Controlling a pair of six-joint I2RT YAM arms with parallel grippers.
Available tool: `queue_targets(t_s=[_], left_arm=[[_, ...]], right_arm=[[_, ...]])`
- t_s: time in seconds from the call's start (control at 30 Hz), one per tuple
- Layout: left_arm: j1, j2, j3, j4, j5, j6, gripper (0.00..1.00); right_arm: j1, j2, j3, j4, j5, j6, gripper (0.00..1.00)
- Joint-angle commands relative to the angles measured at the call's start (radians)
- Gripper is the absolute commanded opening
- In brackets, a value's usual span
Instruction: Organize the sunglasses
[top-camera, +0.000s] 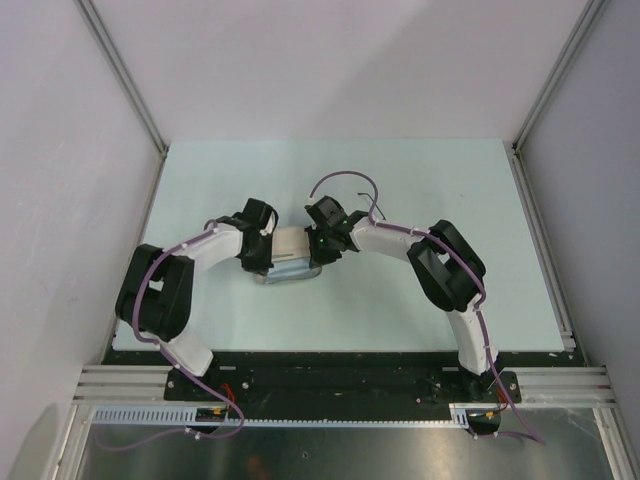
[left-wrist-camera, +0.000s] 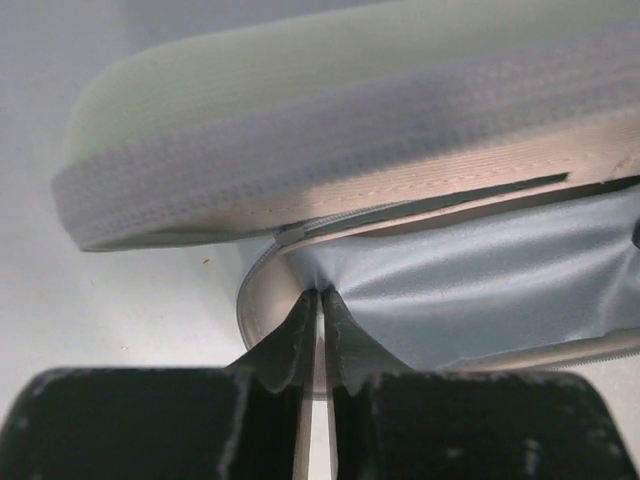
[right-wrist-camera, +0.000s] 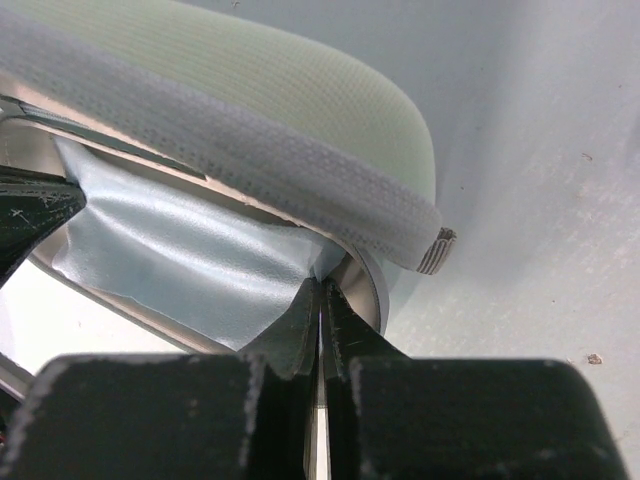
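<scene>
The sunglasses are mostly hidden. A beige case lies mid-table between my two grippers, its lid wide open behind the lower shell. A light-blue cloth fills the mouth of the case. My left gripper is at the case's left end, shut on a pinch of the cloth's edge. My right gripper is at the right end, also shut on the cloth at the rim.
The case sits on a pale green table walled by white panels on three sides. A metal rail runs along the right edge. A purple cable loops above the right wrist.
</scene>
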Motion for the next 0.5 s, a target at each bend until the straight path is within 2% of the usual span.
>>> queue_targets(t_s=[0.0,0.13,0.33,0.47], left_arm=[[0.002,0.007,0.017,-0.036,-0.074,-0.005,0.16],[0.002,-0.017,0.022,-0.042,-0.088,-0.013,0.38],[-0.003,-0.073,0.037,-0.042,-0.052,-0.029,0.4],[-0.014,-0.109,0.04,-0.042,-0.04,-0.06,0.34]], right_arm=[[-0.006,-0.001,-0.017,-0.021,0.103,-0.016,0.0],[-0.004,-0.001,-0.016,-0.026,0.109,-0.016,0.0],[0.0,-0.001,-0.017,-0.028,0.123,-0.01,0.0],[0.0,-0.001,-0.017,-0.028,0.131,0.002,0.0]])
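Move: The left fingers still pinch the left end of the grey-blue cloth in the open case; the cloth's middle lies about 6 cm to their right, level with them. The case's raised lid stands some 6 cm ahead and 6 cm to their right. The right fingers pinch the cloth's other end, its middle about 5 cm left and 1 cm back, the lid 5 cm left and 4 cm ahead. The sunglasses lie roughly 10 cm ahead and 9 cm right of the right hand. Opening first, down at the cloth, the left fingers part to over a third of their range while edging about half a centimetre left, let go of the cloth's left end, then rise straight up by some 1 cm, staying open. The right hand stays put, shut on the right end of the cloth. ##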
